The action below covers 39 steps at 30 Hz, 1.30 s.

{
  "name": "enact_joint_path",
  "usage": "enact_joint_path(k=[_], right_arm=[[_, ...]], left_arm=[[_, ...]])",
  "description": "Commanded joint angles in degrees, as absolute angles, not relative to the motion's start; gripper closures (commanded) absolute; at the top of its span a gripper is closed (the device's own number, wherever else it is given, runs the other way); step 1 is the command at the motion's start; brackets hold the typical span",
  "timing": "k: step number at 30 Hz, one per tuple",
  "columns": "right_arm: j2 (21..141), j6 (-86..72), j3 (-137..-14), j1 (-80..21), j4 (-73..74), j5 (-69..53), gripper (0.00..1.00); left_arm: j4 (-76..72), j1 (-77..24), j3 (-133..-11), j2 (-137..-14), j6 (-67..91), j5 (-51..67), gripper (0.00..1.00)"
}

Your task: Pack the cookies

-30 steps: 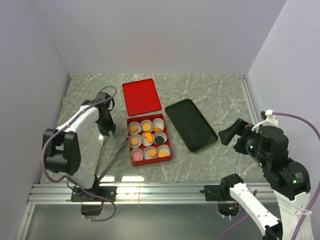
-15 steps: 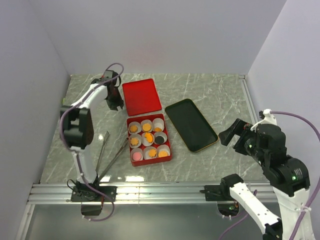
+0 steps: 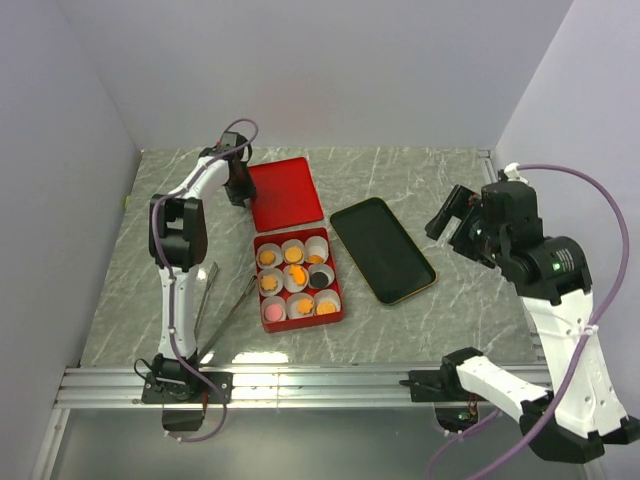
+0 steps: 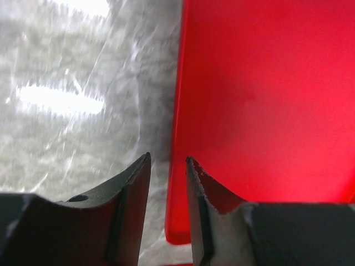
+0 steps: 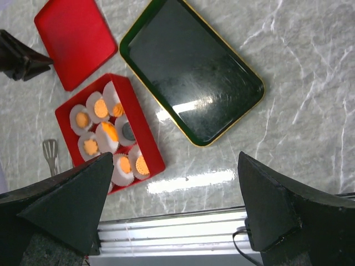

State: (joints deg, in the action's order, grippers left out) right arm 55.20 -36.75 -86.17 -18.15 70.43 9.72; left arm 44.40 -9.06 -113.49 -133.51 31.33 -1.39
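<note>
The cookies (image 3: 296,275) lie in white paper cups inside an open red box (image 3: 336,283). Most are orange, one pink (image 3: 272,312). In the right wrist view the cookies (image 5: 109,132) show in the same box (image 5: 145,133). The red lid (image 3: 283,193) lies flat behind the box. My left gripper (image 3: 238,185) is at the lid's left edge. In the left wrist view the gripper (image 4: 168,160) has its jaws a little apart, straddling the edge of the lid (image 4: 266,100) and holding nothing. My right gripper (image 3: 447,215) hangs high at the right; in its own view the gripper (image 5: 175,188) is wide open and empty.
A black tray (image 3: 382,248) with a yellow rim lies right of the box and is bare. Metal tongs (image 3: 222,305) lie on the marble left of the box. One cup holds a dark disc (image 3: 320,278). Walls close in the table on three sides.
My left arm swung from beside the tongs out to the lid's left edge, and its jaws parted slightly. My right arm rose and moved farther back, still open.
</note>
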Motion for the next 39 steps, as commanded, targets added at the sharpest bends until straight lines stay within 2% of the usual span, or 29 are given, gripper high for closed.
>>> enact_joint_path(k=[1, 4, 7, 10, 11, 17, 24, 27, 31, 36, 39], right_arm=[[57.2, -38.5, -90.3, -18.5, 71.3, 13.1, 0.0], [58.9, -39.6, -91.8, -18.5, 72.0, 13.9, 0.0], [60.8, -41.0, -93.1, -18.5, 73.1, 13.8, 0.0], [62.5, -41.7, -94.2, -18.5, 73.5, 13.1, 0.0], [62.8, -41.7, -94.7, -18.5, 73.4, 12.6, 0.0], [63.6, -39.1, -96.7, -18.5, 71.5, 9.2, 0.0], [66.8, -35.0, -102.6, -18.0, 66.6, -7.6, 0.0], [69.4, -37.3, -107.6, -17.8, 64.3, -14.7, 0.0], [72.2, -46.8, -109.4, -17.5, 55.6, -31.7, 0.0], [74.1, -70.4, -98.2, -17.1, 28.6, -46.1, 0.0], [77.6, -77.8, -97.4, -16.5, 23.5, -50.2, 0.0]], left_arm=[[44.8, -8.9, -117.9, -136.6, 28.9, -2.5, 0.62], [44.9, -8.9, -119.6, -139.0, 28.0, -3.0, 0.65], [45.7, -8.9, -121.9, -141.6, 27.2, -3.1, 0.72], [45.4, -8.8, -122.8, -143.3, 26.5, -3.1, 0.87], [44.9, -8.8, -122.7, -143.5, 26.5, -3.0, 1.0], [44.7, -8.7, -127.6, -140.7, 29.4, -4.9, 1.0], [40.5, -10.5, -129.4, -123.3, 29.5, -14.8, 1.0], [34.1, -14.0, -124.1, -112.4, 25.3, -20.6, 1.0], [24.8, -20.1, -110.0, -98.4, 18.0, -27.7, 1.0], [22.1, -23.8, -102.2, -84.3, 16.3, -28.6, 1.0], [15.9, -26.4, -93.4, -75.0, 12.1, -29.3, 1.0]])
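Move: Just off the left hand's fingertips is the left edge of the flat red lid, whose middle lies about 10 cm to the right, 2 cm ahead and 2 cm below. The cookie box sits some 23 cm back and 16 cm right of this hand. The black tray is about 15 cm back and 39 cm right. From the right hand, the lid is roughly 32 cm ahead, 32 cm left and 30 cm below. Easing forward about 3 cm and slightly down, the left hand shuts its part-open fingers on the lid's left edge, then sweeps it steeply up some 45 cm, drawing back about 16 cm late and tipping the fingertips up roughly 60 degrees. The right hand, wide open, swings left, up and a little forward towards the rising lid, rolling its left side up. ##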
